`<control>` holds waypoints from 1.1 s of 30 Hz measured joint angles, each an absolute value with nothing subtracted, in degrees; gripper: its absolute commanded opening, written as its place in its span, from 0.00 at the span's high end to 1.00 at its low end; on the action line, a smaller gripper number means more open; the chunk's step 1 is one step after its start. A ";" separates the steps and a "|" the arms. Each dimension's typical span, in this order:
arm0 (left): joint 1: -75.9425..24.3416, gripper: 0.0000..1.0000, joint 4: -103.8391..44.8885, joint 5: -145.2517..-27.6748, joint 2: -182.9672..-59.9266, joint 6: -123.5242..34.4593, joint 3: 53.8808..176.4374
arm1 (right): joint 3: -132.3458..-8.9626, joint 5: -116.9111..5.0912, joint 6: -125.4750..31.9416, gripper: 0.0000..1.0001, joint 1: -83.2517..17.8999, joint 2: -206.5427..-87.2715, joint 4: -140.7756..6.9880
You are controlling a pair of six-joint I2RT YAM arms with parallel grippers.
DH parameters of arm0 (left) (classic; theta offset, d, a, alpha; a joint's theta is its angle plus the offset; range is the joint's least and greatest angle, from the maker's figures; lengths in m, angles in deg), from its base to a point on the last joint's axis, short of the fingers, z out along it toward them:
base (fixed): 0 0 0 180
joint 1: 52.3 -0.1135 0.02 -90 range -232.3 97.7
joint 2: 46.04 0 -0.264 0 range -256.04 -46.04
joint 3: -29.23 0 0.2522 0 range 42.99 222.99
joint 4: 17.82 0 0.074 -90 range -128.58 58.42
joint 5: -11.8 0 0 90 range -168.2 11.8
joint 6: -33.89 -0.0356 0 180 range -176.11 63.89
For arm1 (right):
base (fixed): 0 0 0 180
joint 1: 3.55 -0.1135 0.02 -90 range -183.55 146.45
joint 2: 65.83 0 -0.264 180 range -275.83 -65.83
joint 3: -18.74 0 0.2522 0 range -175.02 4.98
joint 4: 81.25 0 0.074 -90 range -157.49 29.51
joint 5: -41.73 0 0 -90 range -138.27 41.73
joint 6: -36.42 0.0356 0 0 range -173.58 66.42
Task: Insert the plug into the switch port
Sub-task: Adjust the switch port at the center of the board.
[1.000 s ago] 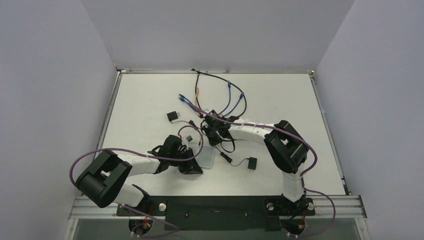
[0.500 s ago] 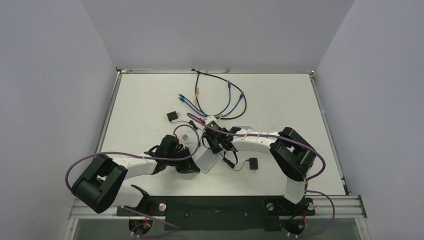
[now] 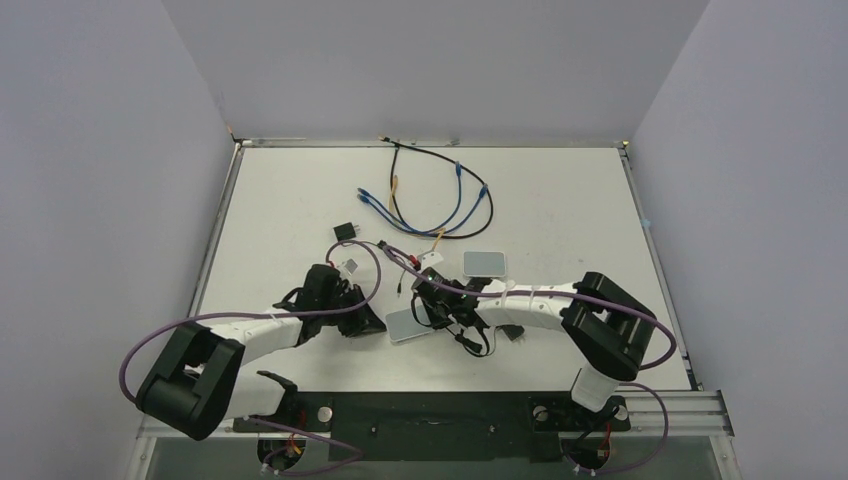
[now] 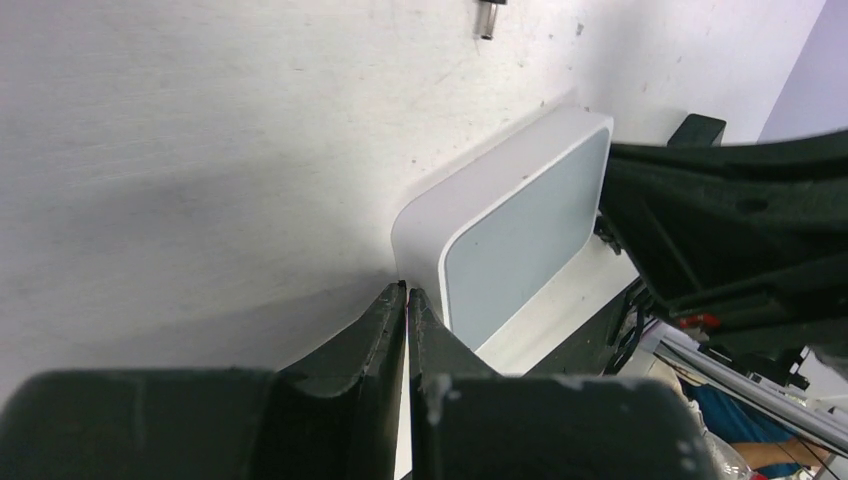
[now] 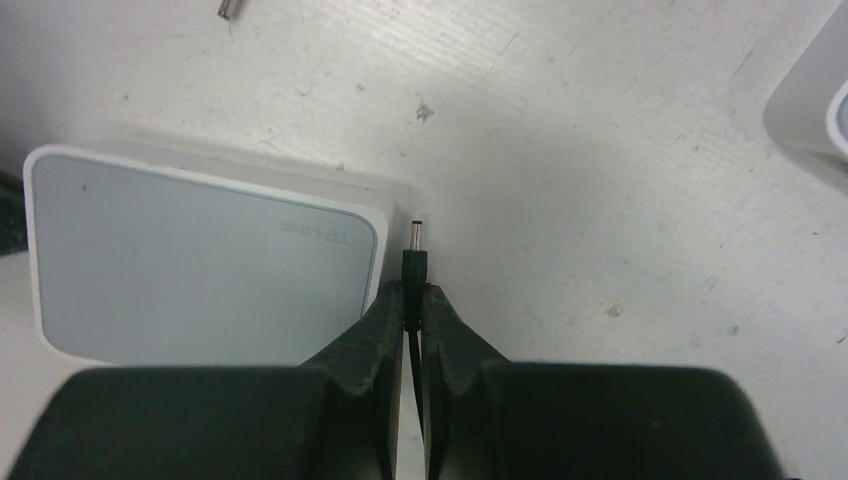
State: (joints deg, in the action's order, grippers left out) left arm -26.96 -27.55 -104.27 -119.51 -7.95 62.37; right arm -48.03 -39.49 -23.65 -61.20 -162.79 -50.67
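A flat white box with a pale grey face (image 3: 405, 324) (image 5: 200, 270) (image 4: 520, 225) lies near the table's front. Its switch port does not show in any view. My right gripper (image 3: 440, 310) (image 5: 414, 292) is shut on a black barrel plug (image 5: 415, 258). The plug's metal tip pokes out just beside the box's right narrow edge, close to its corner. My left gripper (image 3: 375, 320) (image 4: 407, 292) is shut on nothing. Its tips rest against the box's opposite corner.
A second white box (image 3: 484, 263) (image 5: 815, 100) lies behind and to the right. A black adapter (image 3: 347, 229) and a bundle of blue and black cables (image 3: 430, 200) lie further back. Black cord loops (image 3: 470, 340) under the right arm.
My right gripper has come toward the table's front. The box has slid a little nearer and turned. The right arm has swung down, uncovering the second box.
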 measured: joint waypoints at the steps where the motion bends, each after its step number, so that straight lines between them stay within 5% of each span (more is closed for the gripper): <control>1: -27.37 0.97 -27.81 -104.20 -119.43 -8.32 62.37 | -47.62 -39.45 -23.15 1.00 -61.76 -162.47 -50.71; 33: -29.25 0.97 -31.04 -105.95 -124.43 -12.45 69.78 | -38.02 -37.74 -21.29 1.00 -70.44 -149.96 -44.66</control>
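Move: The switch port lies flat between the two hands, its right end slanting forward; its middle is about 6 cm to the right of the left hand and 1 cm ahead, at fingertip height. From the right hand, still holding its plug, it lies some 6 cm left and 1 cm back. From the right hand, the loose plug rests 6 cm ahead and 8 cm left, the second switch 12 cm ahead and 10 cm right, and the power brick 3 cm back and 15 cm right. The switch port's right end is swung back towards the robot as the right hand, plug still gripped, travels back about 7 cm beside it, then slips some 3 cm right and slightly up, clear of the box. The left hand, fingers kept shut, first edges 1 cm left, then goes forward about 3 cm and up 1 cm along the left end to its front corner. ##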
